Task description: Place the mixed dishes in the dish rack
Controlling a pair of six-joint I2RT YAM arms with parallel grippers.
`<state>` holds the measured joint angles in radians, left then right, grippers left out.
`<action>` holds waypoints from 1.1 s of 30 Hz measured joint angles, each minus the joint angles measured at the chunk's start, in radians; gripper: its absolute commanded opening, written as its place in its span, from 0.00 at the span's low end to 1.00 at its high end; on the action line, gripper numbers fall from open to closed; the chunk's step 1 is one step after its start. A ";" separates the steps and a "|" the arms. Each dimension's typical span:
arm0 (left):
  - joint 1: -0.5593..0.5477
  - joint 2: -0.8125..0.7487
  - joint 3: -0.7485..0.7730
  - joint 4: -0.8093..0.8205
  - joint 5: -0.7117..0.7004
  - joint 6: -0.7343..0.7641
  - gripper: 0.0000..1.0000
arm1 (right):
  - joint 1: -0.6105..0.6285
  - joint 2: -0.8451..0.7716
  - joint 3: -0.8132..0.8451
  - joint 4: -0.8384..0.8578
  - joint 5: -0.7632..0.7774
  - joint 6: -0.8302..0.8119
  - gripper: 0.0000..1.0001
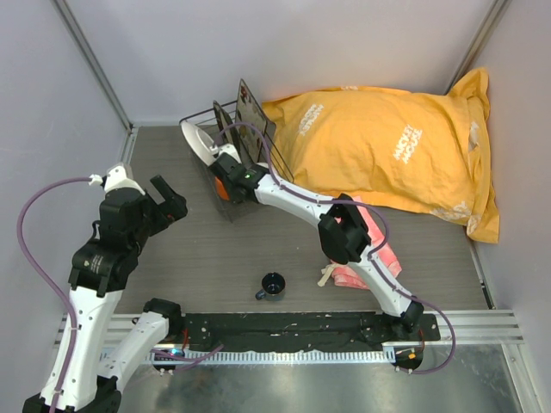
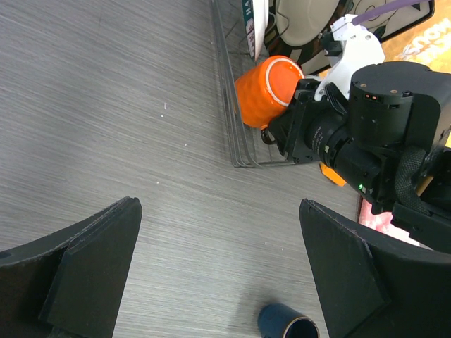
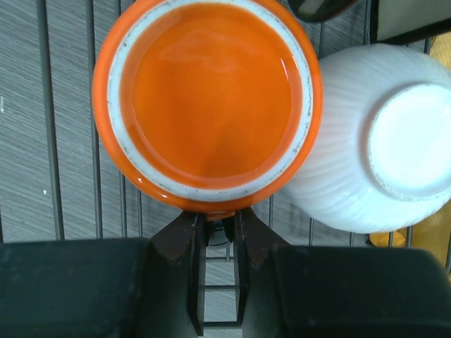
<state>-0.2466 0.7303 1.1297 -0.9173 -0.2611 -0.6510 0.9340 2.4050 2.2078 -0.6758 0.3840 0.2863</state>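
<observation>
The orange mug point(image 3: 206, 98) fills the right wrist view base-on, over the wires of the dish rack point(image 3: 67, 176). My right gripper point(image 3: 220, 215) is shut on the mug's handle. A white bowl point(image 3: 380, 141) lies upside down right beside the mug. From above, the rack point(image 1: 219, 110) holds a white plate point(image 1: 200, 142) and a square dark tray point(image 1: 254, 116) on edge, with the right gripper point(image 1: 228, 176) and mug point(image 1: 221, 190) at its near end. The small dark-blue cup point(image 1: 273, 286) stands on the table, also low in the left wrist view point(image 2: 285, 325). My left gripper point(image 2: 218, 274) hangs open and empty above the table, left of the rack.
A big yellow bag point(image 1: 387, 146) lies behind and right of the rack. A pink cloth point(image 1: 374, 254) sits under the right arm's forearm. Grey walls close in on both sides. The arms' mounting rail point(image 1: 301, 331) runs along the near edge.
</observation>
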 measured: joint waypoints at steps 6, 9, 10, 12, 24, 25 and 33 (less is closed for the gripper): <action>0.000 0.000 -0.008 0.000 0.000 0.000 1.00 | 0.000 0.039 0.059 -0.002 0.002 -0.001 0.05; 0.000 -0.003 -0.008 0.000 0.000 0.000 1.00 | 0.001 0.056 0.088 -0.004 -0.002 -0.003 0.22; 0.000 -0.004 -0.008 0.000 0.000 0.000 1.00 | 0.001 0.061 0.096 -0.005 -0.003 -0.004 0.28; 0.000 -0.007 -0.008 -0.001 0.000 0.000 1.00 | 0.001 0.068 0.108 -0.003 -0.008 -0.006 0.43; 0.000 -0.015 -0.016 -0.001 0.000 -0.002 1.00 | 0.003 0.006 0.035 0.071 -0.031 -0.027 0.64; 0.000 -0.015 -0.016 -0.001 0.000 -0.002 1.00 | 0.003 -0.011 0.026 0.071 -0.034 -0.027 0.64; 0.000 -0.022 -0.019 -0.001 -0.001 -0.002 1.00 | 0.006 -0.307 -0.149 0.142 -0.080 -0.021 0.65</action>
<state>-0.2462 0.7082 1.1107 -0.9184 -0.2619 -0.6525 0.9398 2.0975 2.0586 -0.5339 0.3038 0.2653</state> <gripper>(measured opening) 0.996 0.642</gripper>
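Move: The right hand still grips the orange mug's handle over the rack; the mug's middle is about 4 cm ahead and 3 cm left, about level with the fingers. From that hand, the white bowl sits some 4 cm ahead and 5 cm right, and the leaning white plate roughly 13 cm ahead and 8 cm left. From the left hand, the mug lies about 21 cm ahead, 8 cm right and 19 cm below. The right hand eases the mug about 3 cm left-forward, opens off its handle, then rises about 13 cm. ##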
